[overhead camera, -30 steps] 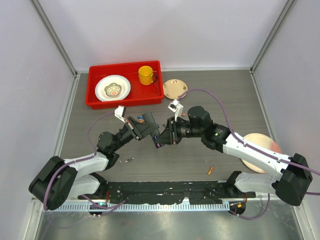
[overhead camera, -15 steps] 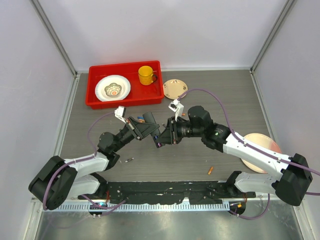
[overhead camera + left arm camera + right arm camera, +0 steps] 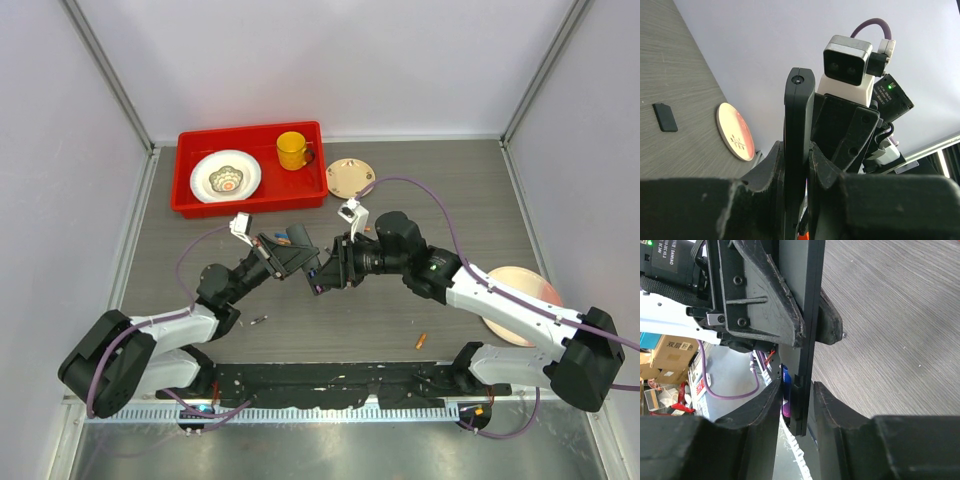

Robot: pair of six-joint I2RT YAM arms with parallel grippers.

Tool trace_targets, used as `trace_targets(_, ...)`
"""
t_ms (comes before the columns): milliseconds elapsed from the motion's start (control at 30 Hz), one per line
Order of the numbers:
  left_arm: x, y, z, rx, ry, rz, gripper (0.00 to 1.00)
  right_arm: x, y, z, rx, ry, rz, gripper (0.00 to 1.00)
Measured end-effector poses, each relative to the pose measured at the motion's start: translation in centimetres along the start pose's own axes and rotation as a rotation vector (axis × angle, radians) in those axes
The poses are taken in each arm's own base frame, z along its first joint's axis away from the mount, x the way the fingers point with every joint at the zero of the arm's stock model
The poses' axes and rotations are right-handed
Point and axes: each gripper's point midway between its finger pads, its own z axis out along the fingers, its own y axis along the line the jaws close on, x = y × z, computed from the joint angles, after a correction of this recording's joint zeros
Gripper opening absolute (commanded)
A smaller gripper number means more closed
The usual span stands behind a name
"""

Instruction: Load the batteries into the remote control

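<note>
The remote control (image 3: 799,110) is a slim black bar, held edge-on above the table by my left gripper (image 3: 796,150), which is shut on it. In the top view the left gripper (image 3: 298,256) and right gripper (image 3: 323,277) meet nose to nose at mid-table. The right gripper (image 3: 796,387) straddles the remote's (image 3: 808,330) end. A purple-blue battery (image 3: 786,390) lies against the remote's inner face beside the left finger (image 3: 760,410). The right finger stands off the remote with a visible gap. An orange battery (image 3: 421,341) and another small one (image 3: 258,320) lie on the table.
The small black back cover (image 3: 665,116) lies on the table near a pinkish plate (image 3: 735,131). A red tray (image 3: 190,205) with a white plate (image 3: 225,177) and a yellow cup (image 3: 292,150) stands at the back left. A tan coaster (image 3: 350,177) lies beside it.
The right gripper's jaws have widened a little around the remote's end. Both arms have stayed nearly where they were.
</note>
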Motion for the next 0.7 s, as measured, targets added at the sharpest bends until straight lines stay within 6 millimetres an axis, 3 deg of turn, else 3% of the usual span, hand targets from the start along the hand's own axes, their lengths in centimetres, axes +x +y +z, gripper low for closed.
trace_targets(300,0.1,-0.1,0.07,0.002,-0.003,-0.002,0.0,-0.02,-0.5,0.02,0.027,-0.005,0.006,0.52)
trace_targets(700,0.09,-0.43,0.09,0.017,-0.005,0.013,0.0,-0.87,-0.69,-0.84,0.051,-0.037,0.013,0.56)
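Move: At the right fingertips, the purple-and-blue battery sits in the remote control's open slot, roughly 2 cm left of the right hand, 1 cm back and 1 cm lower. The remote's middle is some 5 cm left and 5 cm ahead of that hand, a touch higher. A silver battery lies on the table about 15 cm ahead and 18 cm below. From the left hand, gripping the remote, the slotted battery is about 6 cm back, 3 cm right and 3 cm down. Opening steadily from around a third to just over half of full width, the right fingers spread about the remote's slotted end. The right hand first eases forward and slightly down, then slips right, forward and up by about 1 cm, swinging some 5 degrees clockwise; its forward-side finger now stands well clear. The left hand keeps its grip on the remote, practically still. ##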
